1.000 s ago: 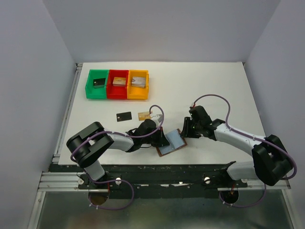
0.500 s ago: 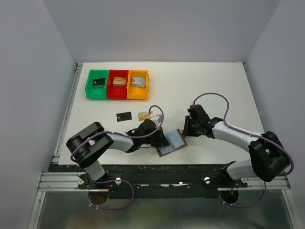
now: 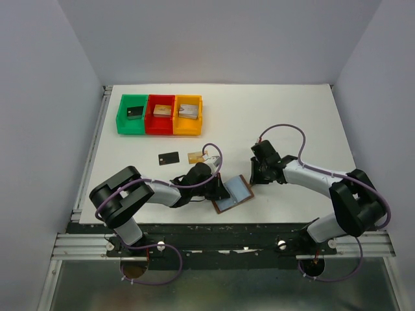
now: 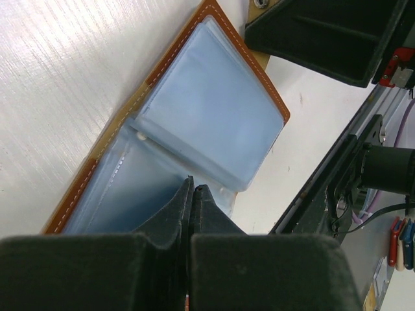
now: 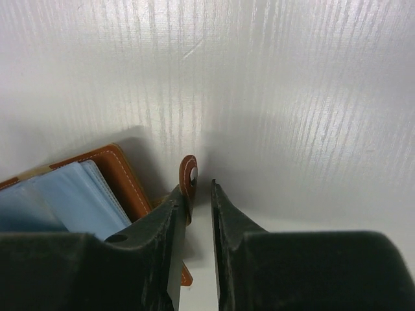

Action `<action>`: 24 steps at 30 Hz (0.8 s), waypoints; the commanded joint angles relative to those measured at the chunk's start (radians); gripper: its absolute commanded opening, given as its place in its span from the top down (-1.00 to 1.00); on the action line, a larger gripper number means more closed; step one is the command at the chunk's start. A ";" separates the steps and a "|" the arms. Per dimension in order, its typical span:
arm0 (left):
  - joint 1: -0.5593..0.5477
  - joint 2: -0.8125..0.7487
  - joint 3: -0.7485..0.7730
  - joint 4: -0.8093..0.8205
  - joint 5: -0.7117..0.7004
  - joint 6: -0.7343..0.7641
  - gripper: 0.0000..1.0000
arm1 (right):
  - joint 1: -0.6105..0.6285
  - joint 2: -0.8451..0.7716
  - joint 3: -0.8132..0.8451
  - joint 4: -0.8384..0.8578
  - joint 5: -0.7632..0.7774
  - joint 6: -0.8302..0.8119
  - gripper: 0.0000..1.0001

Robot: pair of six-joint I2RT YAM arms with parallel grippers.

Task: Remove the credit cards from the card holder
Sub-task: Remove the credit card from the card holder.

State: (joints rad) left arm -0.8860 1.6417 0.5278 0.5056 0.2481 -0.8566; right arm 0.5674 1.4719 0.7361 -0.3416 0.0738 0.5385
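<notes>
The brown card holder lies open near the table's front edge, its pale blue-grey pockets facing up. My left gripper is shut, its tips resting on the pocket near the fold. At the holder's right end, my right gripper is open by a narrow gap. The little brown tab strap stands between its jaws, against the left finger and clear of the right one. A black credit card and a gold one lie on the table behind the left arm. Whether the pockets hold cards does not show.
Green, red and orange bins stand in a row at the back left, each holding a small blocky piece. The table's front rail runs just in front of the holder.
The right gripper's jaws have narrowed around the tab strap, and the right arm has shifted slightly left. The left gripper and the holder have stayed put.
</notes>
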 commanded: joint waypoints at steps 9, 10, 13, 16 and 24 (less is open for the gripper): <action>-0.008 0.006 -0.048 -0.216 -0.030 0.065 1.00 | -0.008 -0.122 -0.026 -0.036 0.017 0.018 0.95; -0.008 0.003 -0.046 -0.219 -0.032 0.065 1.00 | -0.006 -0.149 -0.038 -0.030 -0.003 0.023 0.99; -0.008 -0.008 -0.031 -0.236 -0.039 0.077 1.00 | -0.006 -0.243 -0.087 -0.005 -0.061 0.040 0.99; -0.004 -0.025 -0.006 -0.271 -0.055 0.096 1.00 | -0.008 -0.329 -0.132 0.016 -0.126 0.057 0.99; 0.042 -0.072 0.057 -0.341 -0.069 0.129 0.95 | -0.006 -0.495 -0.237 0.059 -0.201 0.104 0.99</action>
State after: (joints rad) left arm -0.8738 1.5852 0.5743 0.3378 0.2405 -0.7856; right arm 0.5674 1.0386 0.5362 -0.3168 -0.0883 0.6113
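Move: The card holder's strap end with its snap already stands between the right hand's half-open fingers, straight below by less than a centimetre. The holder's right flap lies about 5 cm to the left and 2 cm back, 1 cm lower; a yellow card lies about 23 cm left and 12 cm ahead, on the table. From the left hand, shut at the holder, the strap end is some 10 cm right and 4 cm ahead. The right fingers close on the strap, then lift about 5 cm and pull some 4 cm back. ##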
